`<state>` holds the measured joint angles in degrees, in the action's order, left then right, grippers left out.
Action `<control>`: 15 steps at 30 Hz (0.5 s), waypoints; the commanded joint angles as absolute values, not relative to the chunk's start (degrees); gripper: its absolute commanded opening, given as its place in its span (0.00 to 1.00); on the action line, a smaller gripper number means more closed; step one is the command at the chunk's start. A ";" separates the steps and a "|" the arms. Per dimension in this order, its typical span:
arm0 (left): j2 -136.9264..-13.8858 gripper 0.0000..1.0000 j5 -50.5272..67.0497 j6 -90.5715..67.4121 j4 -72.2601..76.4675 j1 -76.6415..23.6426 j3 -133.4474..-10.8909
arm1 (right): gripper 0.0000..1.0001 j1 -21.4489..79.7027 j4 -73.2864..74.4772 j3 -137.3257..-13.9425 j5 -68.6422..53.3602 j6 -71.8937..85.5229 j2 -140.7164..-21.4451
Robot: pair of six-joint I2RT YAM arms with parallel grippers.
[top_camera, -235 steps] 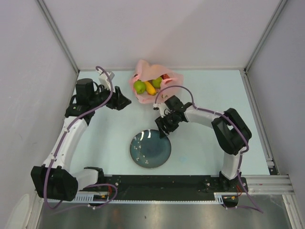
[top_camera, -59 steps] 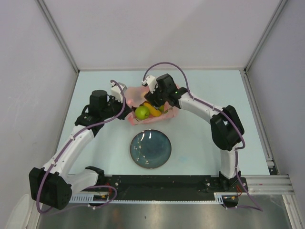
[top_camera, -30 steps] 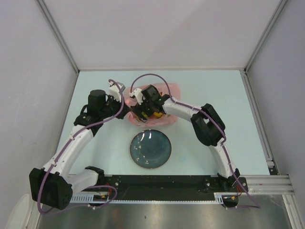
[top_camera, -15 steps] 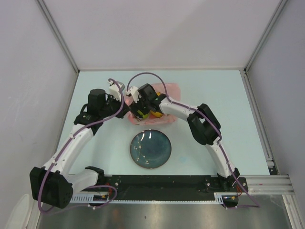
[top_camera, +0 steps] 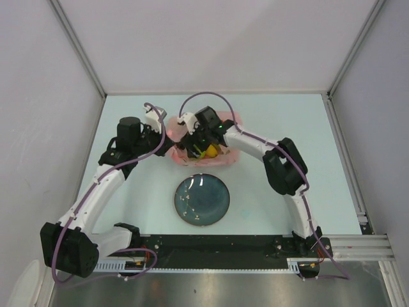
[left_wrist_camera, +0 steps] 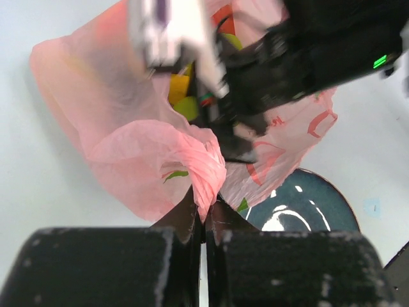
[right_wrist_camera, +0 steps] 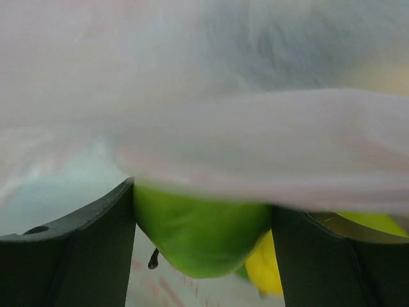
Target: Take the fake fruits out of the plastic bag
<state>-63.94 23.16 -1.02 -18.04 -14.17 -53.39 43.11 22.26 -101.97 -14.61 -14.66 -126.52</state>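
The pink plastic bag (top_camera: 231,155) lies at the table's back centre, and its film (right_wrist_camera: 255,153) blurs the top of the right wrist view. My left gripper (left_wrist_camera: 206,208) is shut on a twisted fold of the bag's (left_wrist_camera: 121,147) rim at its left side (top_camera: 167,142). Reaching down into the bag's mouth, my right gripper (top_camera: 192,148) has its jaws closed against both sides of a green apple (right_wrist_camera: 201,240). A yellow fruit (right_wrist_camera: 268,265) lies just behind the apple and also shows from above (top_camera: 209,151). Yellow and green fruits (left_wrist_camera: 179,89) show through the opening.
A dark round plate (top_camera: 211,204) sits in front of the bag, nearer the arm bases, and its rim (left_wrist_camera: 319,211) shows in the left wrist view. Grey walls with metal posts enclose the table on three sides.
My right gripper has drawn back slightly inside the bag and its jaws are now wider apart, closed on the green apple. The left gripper keeps its hold on the bag rim.
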 commanded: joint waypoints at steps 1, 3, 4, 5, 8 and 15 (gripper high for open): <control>-63.98 0.00 24.70 -0.26 -15.73 -13.80 -55.20 | 0.32 39.30 25.22 -100.03 -22.75 -11.61 -113.41; -63.90 0.00 24.96 -0.09 -15.73 -13.89 -55.02 | 0.32 38.33 25.84 -98.80 -26.09 -9.59 -110.40; -63.90 0.00 25.13 -0.09 -15.65 -13.80 -54.93 | 0.32 37.28 27.14 -98.27 -27.93 -9.15 -108.13; -63.98 0.00 25.14 -0.17 -15.82 -13.80 -54.84 | 0.32 36.74 27.94 -98.09 -32.21 -8.27 -107.24; -64.25 0.00 25.14 -0.09 -15.91 -13.80 -54.76 | 0.32 35.86 30.49 -96.33 -40.65 -7.38 -104.34; -64.51 0.00 24.44 1.75 -16.26 -13.89 -55.02 | 0.32 36.29 31.29 -87.46 -54.75 -3.44 -102.14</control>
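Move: The right hand, down in the pink bag with a green fruit already between its fingers, has the blue plate roughly 17 cm straight back and some 3 cm below. A yellow fruit lies level with this hand, about 4 cm to its right and slightly lower. The bag's gathered rim, in the left fingers, is about 10 cm left, 7 cm back and 14 cm higher. From the left hand the plate is around 9 cm back, 10 cm right and 18 cm down. Keeping its pinch on the green fruit, the right hand lifts it quickly about 16 cm up out of the bag, edging right on the way; near the top it stops climbing and draws back some 8 cm to the plate's side. Meanwhile the wrist tilts about 25 degrees, so the fingers point flatter and leftward. The left hand stays in place, still pinching the bag's rim. ##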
